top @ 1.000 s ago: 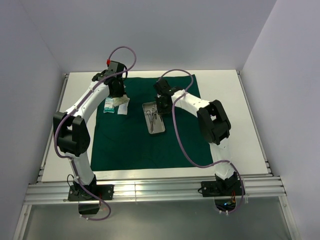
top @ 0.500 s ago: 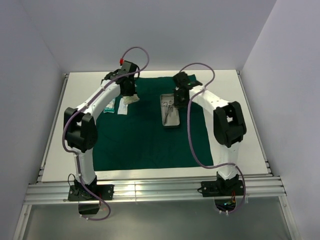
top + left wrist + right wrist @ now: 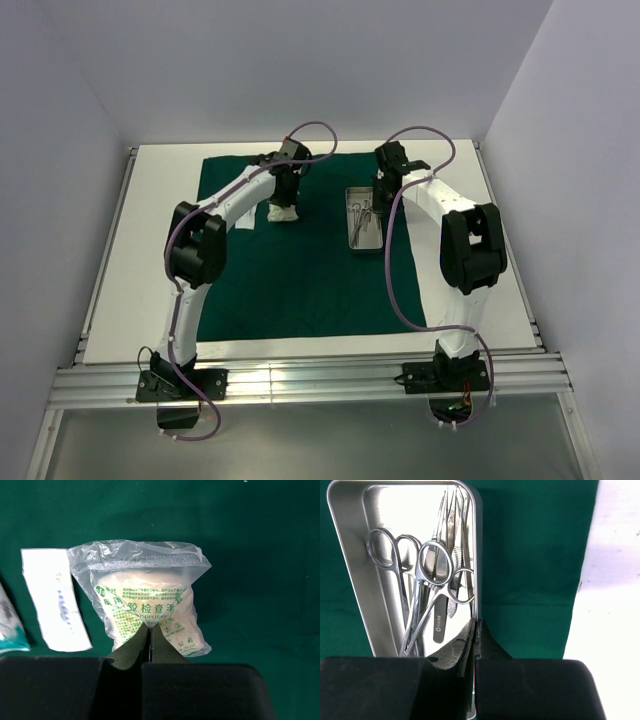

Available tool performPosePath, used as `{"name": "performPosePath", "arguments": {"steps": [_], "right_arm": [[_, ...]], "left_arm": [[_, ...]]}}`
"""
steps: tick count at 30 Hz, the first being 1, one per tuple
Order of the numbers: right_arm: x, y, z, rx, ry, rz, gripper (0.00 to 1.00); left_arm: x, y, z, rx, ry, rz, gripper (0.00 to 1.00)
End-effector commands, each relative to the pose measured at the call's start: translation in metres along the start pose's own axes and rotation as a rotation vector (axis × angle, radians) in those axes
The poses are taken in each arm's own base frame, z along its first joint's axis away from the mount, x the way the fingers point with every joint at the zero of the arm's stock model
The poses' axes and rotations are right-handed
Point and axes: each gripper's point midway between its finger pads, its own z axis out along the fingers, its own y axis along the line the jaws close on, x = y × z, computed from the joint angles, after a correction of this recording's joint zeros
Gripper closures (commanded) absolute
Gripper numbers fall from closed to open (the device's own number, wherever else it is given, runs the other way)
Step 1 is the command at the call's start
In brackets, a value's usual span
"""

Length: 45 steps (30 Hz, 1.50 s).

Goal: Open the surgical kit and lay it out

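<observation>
The dark green cloth (image 3: pixel 290 270) lies spread flat on the table. My left gripper (image 3: pixel 284 199) is shut on the near edge of a clear pale packet with green print (image 3: pixel 150 597), above the cloth's far middle. A flat white packet (image 3: pixel 54 597) and a teal-printed packet (image 3: pixel 7 627) lie on the cloth to its left. My right gripper (image 3: pixel 381 196) is shut on the right rim of the small steel tray (image 3: pixel 350 555), which holds the scissors-like clamps (image 3: pixel 415 575) and tweezers (image 3: pixel 440 625). The tray (image 3: pixel 352 240) sits near the cloth's right side.
The white tabletop (image 3: pixel 615 580) shows just right of the cloth edge beside the tray. Grey walls close in the table on three sides. A metal rail (image 3: pixel 300 380) runs along the near edge by the arm bases.
Both arms have moved right. The left gripper carried the clear packet from the cloth's far left towards the middle. The right gripper drew the tray towards the cloth's right side.
</observation>
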Motion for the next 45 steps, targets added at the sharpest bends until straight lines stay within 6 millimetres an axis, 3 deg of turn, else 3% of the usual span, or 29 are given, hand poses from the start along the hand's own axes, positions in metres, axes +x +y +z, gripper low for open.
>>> {"name": "performPosePath", "arguments": {"steps": [1, 18, 28, 33, 37, 39, 44, 45], "right_arm": [[-0.024, 0.008, -0.03, -0.057, -0.108, -0.009, 1.0], [-0.024, 0.022, -0.027, -0.112, -0.076, 0.0, 1.0], [-0.023, 0.031, -0.025, -0.126, -0.066, 0.0, 1.0], [-0.021, 0.032, -0.025, -0.117, -0.063, -0.004, 1.0], [-0.014, 0.029, -0.027, -0.112, -0.063, -0.014, 1.0], [-0.012, 0.027, -0.028, -0.104, -0.067, -0.016, 1.0], [0.0, 0.026, -0.036, -0.129, -0.082, 0.006, 1.0], [0.003, 0.028, -0.036, -0.138, -0.083, 0.01, 1.0]], "left_arm": [[-0.021, 0.006, -0.014, 0.026, -0.067, 0.087, 0.98], [0.006, 0.005, 0.019, 0.042, 0.019, 0.068, 0.92], [0.015, 0.013, 0.031, 0.052, 0.062, 0.056, 0.73], [0.012, 0.016, 0.028, 0.055, 0.056, 0.054, 0.57], [-0.005, 0.015, 0.014, 0.073, -0.005, 0.059, 0.33], [-0.011, 0.015, 0.008, 0.079, -0.027, 0.061, 0.29], [-0.046, 0.016, -0.033, 0.112, -0.175, 0.018, 0.01], [-0.044, 0.016, -0.037, 0.118, -0.183, 0.007, 0.01]]}}
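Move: Pinched in the left fingers hangs the glove bag, its middle about 2 cm below that hand; the white packet lies some 10 cm to that hand's left, level with it and 6 cm below, and the blue packet about 17 cm to its left at the same depth. The right hand grips the instrument tray's right rim, the tray's middle about 4 cm left, 2 cm back and 2 cm below that hand; the cloth's right edge runs some 6 cm to its right, 6 cm below. Lowering the glove bag about 3 cm straight towards the cloth while edging some 2 cm left, the left hand then spreads its fingers wide, lets go and starts to lift. The right hand keeps its pinch on the tray rim, carrying the tray slowly 2 cm left, then more quickly about 2 cm back towards the base and slightly down. ##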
